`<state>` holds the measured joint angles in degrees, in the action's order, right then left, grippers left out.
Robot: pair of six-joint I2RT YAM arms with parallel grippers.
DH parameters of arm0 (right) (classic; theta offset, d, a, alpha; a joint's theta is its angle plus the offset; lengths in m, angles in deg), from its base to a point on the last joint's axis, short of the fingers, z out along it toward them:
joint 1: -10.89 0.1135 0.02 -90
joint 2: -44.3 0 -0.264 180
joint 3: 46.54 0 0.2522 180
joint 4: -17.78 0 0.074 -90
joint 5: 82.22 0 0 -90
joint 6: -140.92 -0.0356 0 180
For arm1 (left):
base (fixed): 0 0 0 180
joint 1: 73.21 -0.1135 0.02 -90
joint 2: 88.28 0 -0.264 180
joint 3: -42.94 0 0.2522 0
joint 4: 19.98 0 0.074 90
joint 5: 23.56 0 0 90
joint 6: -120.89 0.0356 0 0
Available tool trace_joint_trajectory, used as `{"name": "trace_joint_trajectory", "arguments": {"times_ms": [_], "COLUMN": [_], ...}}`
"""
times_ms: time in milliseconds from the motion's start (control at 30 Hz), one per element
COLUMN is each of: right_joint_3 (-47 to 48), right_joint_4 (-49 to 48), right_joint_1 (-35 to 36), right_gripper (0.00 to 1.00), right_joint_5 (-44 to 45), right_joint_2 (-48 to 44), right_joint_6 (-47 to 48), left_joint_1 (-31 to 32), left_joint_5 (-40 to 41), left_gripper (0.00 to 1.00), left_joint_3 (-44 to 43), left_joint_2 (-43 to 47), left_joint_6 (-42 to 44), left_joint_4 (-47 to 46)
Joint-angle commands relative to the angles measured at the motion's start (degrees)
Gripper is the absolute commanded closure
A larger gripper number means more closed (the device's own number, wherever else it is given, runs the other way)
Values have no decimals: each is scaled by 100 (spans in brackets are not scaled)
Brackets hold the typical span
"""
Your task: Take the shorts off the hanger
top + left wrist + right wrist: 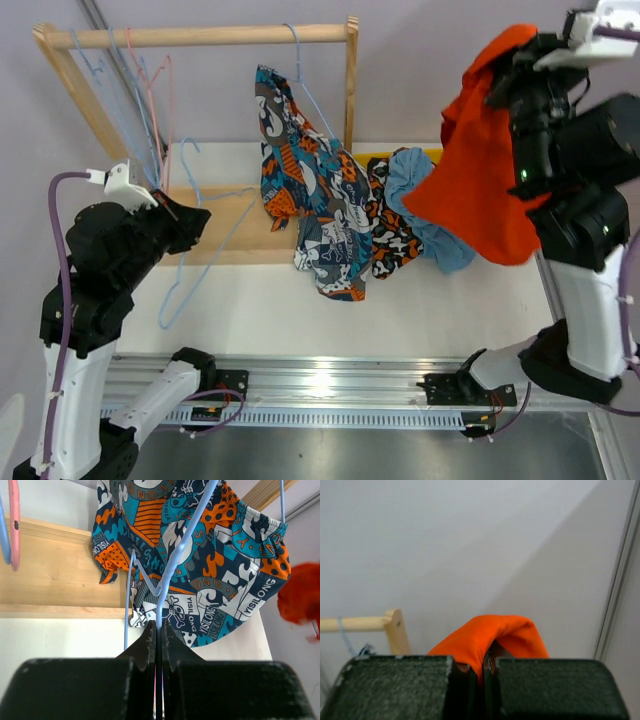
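High at the right, my right gripper (pixel 497 78) is shut on the plain red-orange shorts (pixel 480 170), which hang from it above the table; in the right wrist view the orange cloth (pixel 490 632) folds over the shut gripper (pixel 483 662). Blue-orange-white patterned shorts (pixel 300 170) hang on a blue hanger (pixel 300 60) from the rack's rod. Camouflage shorts (pixel 390 235) and light blue shorts (pixel 425 195) lie heaped beside them. My left gripper (pixel 198 216) is shut on the wire of an empty light-blue hanger (pixel 185 280). In the left wrist view that hanger (pixel 172 565) crosses in front of the patterned shorts (pixel 225 555) above the left gripper (pixel 159 626).
The wooden rack (pixel 200 37) stands at the back left, its base board (pixel 225 235) on the white table (pixel 420 310). Several empty blue and pink hangers (pixel 140 90) hang at the rod's left end. A yellow edge (pixel 372 155) shows behind the heap.
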<state>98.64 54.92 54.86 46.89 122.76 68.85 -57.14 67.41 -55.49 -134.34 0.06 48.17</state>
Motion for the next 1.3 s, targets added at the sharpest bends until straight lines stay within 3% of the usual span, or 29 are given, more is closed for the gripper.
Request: {"name": "trace_joint_trajectory", "arguments": {"times_ms": [0,133,300,433,567,600,633,667,700,800,833,1133,1267], "right_joint_3": [841,475,-1194,-4219,-6336,-6582,-6750,-6935,-7006,-7567,-7769,-9080,-9222], "right_joint_4": [168,-367,-1396,-2783,-3550,-3524,-3446,-3167,-3007,-2768,-2777,-1162,-546], "right_joint_1": [-1089,-2539,-3140,-3148,-3148,-3148,-3148,-3148,-3140,-2869,-2719,-1260,-338], "right_gripper": [100,100,100,100,100,88,64,31,20,11,1,1,1], "right_joint_5": [-1721,-2802,-2998,-2858,-2952,-3032,-3093,-3155,-3138,-3086,-2955,-2391,-2277], "right_joint_2": [695,1109,1304,725,276,302,372,433,477,-142,-433,-4202,-5076], "right_joint_6": [-491,-1403,-1977,-2346,-3302,-3470,-3620,-3743,-4058,-4132,-4088,-4605,-4799], "left_joint_1": [18,18,18,18,18,18,18,18,18,18,18,18,18], "left_joint_5": [-211,-220,-229,-203,-141,-133,-132,-124,-124,50,70,307,456], "left_gripper": [100,100,100,100,100,100,100,100,100,100,100,100,100], "left_joint_3": [125,353,556,565,337,162,48,-180,-417,-1120,-1444,-3625,-4153], "left_joint_2": [1,45,168,221,37,-7,-86,-252,-358,-806,-930,-2608,-3250], "left_joint_6": [147,191,218,305,358,358,376,402,420,516,543,605,525], "left_joint_4": [-473,-552,-552,-500,-473,-456,-447,-421,-360,-237,-201,-103,-401]}}
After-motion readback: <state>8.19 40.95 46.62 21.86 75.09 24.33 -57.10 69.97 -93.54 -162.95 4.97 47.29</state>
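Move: The yellow bin that my right hand is bringing the orange shorts to lies about 20 cm ahead, 2 cm right and 60 cm below it. The patterned shorts still hanging are some 8 cm ahead of that hand, 21 cm left and 37 cm down. From my left hand, which holds the emptied blue hanger, the rack's bar is about 20 cm straight ahead and 18 cm up; the empty hangers hang roughly 15 cm ahead, 8 cm left and 8 cm up. I swing the orange shorts forward over the yellow bin and plunge my right hand about 50 cm, tipping it down and opening wide to let go, then draw it back some 20 cm, rising and easing left. My left hand keeps its pinch on the blue hanger, dips slightly, then lifts about 15 cm and pushes forward towards the bar, tilting up slightly. ##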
